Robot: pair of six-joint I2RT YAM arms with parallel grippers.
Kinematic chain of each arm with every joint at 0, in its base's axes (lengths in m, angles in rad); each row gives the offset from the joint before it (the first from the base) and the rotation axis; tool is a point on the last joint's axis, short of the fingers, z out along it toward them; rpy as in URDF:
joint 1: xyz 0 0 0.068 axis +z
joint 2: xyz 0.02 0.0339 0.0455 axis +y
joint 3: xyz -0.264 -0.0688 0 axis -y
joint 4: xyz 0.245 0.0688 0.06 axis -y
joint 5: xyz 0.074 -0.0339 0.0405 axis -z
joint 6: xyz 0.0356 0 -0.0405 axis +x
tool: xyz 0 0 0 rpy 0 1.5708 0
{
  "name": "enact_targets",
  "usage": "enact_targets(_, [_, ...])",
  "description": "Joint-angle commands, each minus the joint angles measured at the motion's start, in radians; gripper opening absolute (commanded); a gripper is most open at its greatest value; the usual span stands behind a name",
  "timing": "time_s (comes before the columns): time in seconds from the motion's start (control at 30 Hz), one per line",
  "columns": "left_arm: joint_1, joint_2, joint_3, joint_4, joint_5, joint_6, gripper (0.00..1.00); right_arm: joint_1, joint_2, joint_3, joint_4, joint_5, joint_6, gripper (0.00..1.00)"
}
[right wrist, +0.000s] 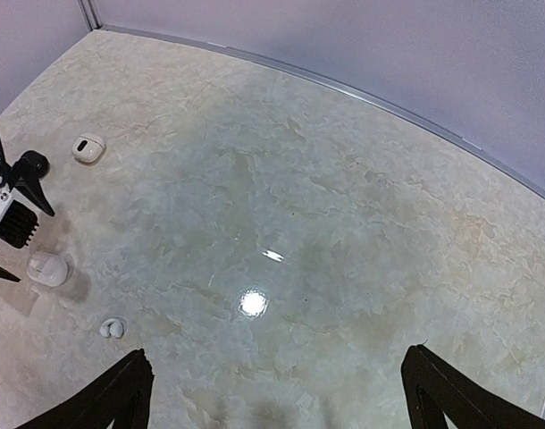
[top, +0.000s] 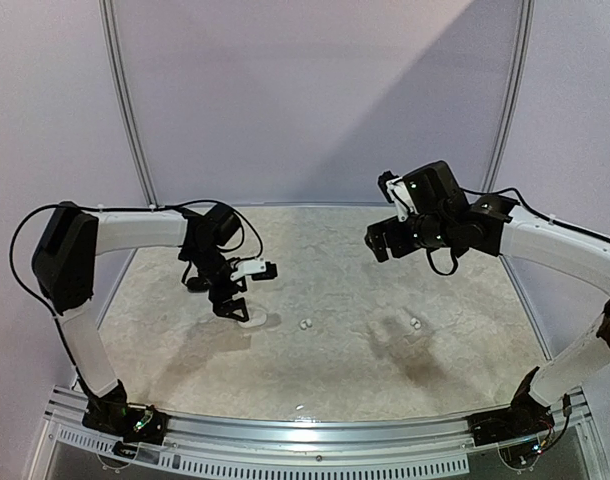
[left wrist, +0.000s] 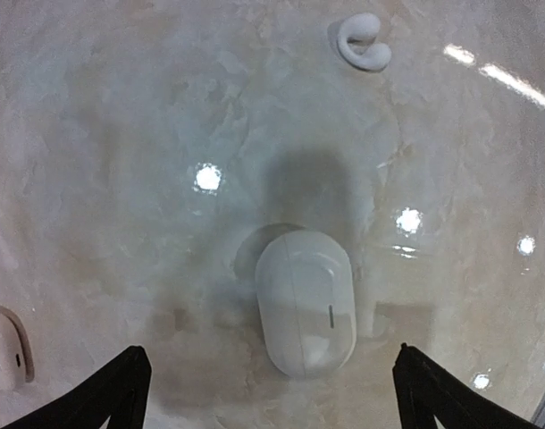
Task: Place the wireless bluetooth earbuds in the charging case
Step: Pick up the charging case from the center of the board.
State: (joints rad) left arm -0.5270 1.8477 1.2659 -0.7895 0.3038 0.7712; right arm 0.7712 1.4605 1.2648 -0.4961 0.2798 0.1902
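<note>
A white oval charging case [left wrist: 306,302] lies shut on the marbled table, directly below my left gripper [left wrist: 271,350]. That gripper is open, with its two black fingertips [left wrist: 121,393] wide on either side of the case and not touching it. In the top view the left gripper [top: 232,303] hovers just over the case [top: 251,319]. One white earbud [left wrist: 364,43] lies beyond the case, also seen as earbud [top: 306,323] and earbud [right wrist: 113,328]. A second earbud [top: 416,322] lies farther right. My right gripper [top: 383,222] hangs high above the table, open and empty [right wrist: 277,353].
Another small white case-like object [right wrist: 88,147] with dark marks rests behind the left gripper; its edge shows as a white object [left wrist: 4,344]. A metal rail [top: 315,430] borders the near table edge, and purple walls enclose the back and sides.
</note>
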Motion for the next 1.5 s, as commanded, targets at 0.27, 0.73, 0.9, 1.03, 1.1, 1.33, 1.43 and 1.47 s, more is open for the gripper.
enact_targets(0.27, [-0.121, 0.146, 0.079, -0.065, -0.034, 0.075, 0.95, -0.006, -0.126, -0.008, -0.124, 0.021, -0.118, 0.99])
enact_targets(0.73, [-0.100, 0.151, 0.032, -0.018, -0.141, 0.182, 0.93, -0.005, -0.182, -0.048, -0.101, -0.002, -0.135, 0.99])
enact_targets(0.9, [-0.078, 0.126, -0.002, 0.000, -0.180, 0.178, 0.70, -0.006, -0.145, -0.016, -0.038, -0.014, -0.078, 0.99])
enact_targets(1.03, [-0.070, 0.089, -0.020, -0.054, -0.119, 0.208, 0.62, -0.004, -0.090, 0.025, 0.009, 0.003, 0.004, 0.99])
enact_targets(1.1, [-0.060, 0.051, -0.047, -0.073, -0.080, 0.244, 0.61, -0.004, -0.067, 0.036, 0.029, -0.002, 0.048, 0.99])
enact_targets(1.33, [-0.051, 0.037, -0.083, 0.014, -0.026, 0.224, 0.54, -0.003, -0.044, 0.028, 0.025, -0.011, 0.143, 0.99])
enact_targets(1.43, [-0.056, 0.067, -0.064, 0.046, -0.049, 0.182, 0.58, -0.004, -0.061, 0.009, 0.029, -0.016, 0.123, 0.99])
enact_targets(1.47, [-0.056, 0.078, -0.053, 0.042, -0.053, 0.168, 0.60, -0.003, -0.065, 0.009, 0.026, -0.016, 0.110, 0.99])
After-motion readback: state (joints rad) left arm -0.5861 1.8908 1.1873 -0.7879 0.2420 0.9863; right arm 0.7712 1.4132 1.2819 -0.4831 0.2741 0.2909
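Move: Just to the left hand's right lies the white charging case, about 3 cm right, 1 cm back and 4 cm below. The loose white earbuds sit about 11 cm farther right of that case and 1 cm nearer the base. From the left hand, the open white case is some 11 cm ahead, and the black case about 7 cm ahead and 9 cm left. From the right hand, the white charging case is roughly 23 cm left, 5 cm back and 22 cm below. Sinking about 4 cm over the white charging case, the left hand first swings back and right, then eases forward and left as its fingers begin closing around the case from wide open to a bit over half, and finally draws back and slightly left, having turned some 15 degrees clockwise. The rear fingertip comes against the case's corner. The open right hand rises about 3 cm, swinging back and right, then returning. ##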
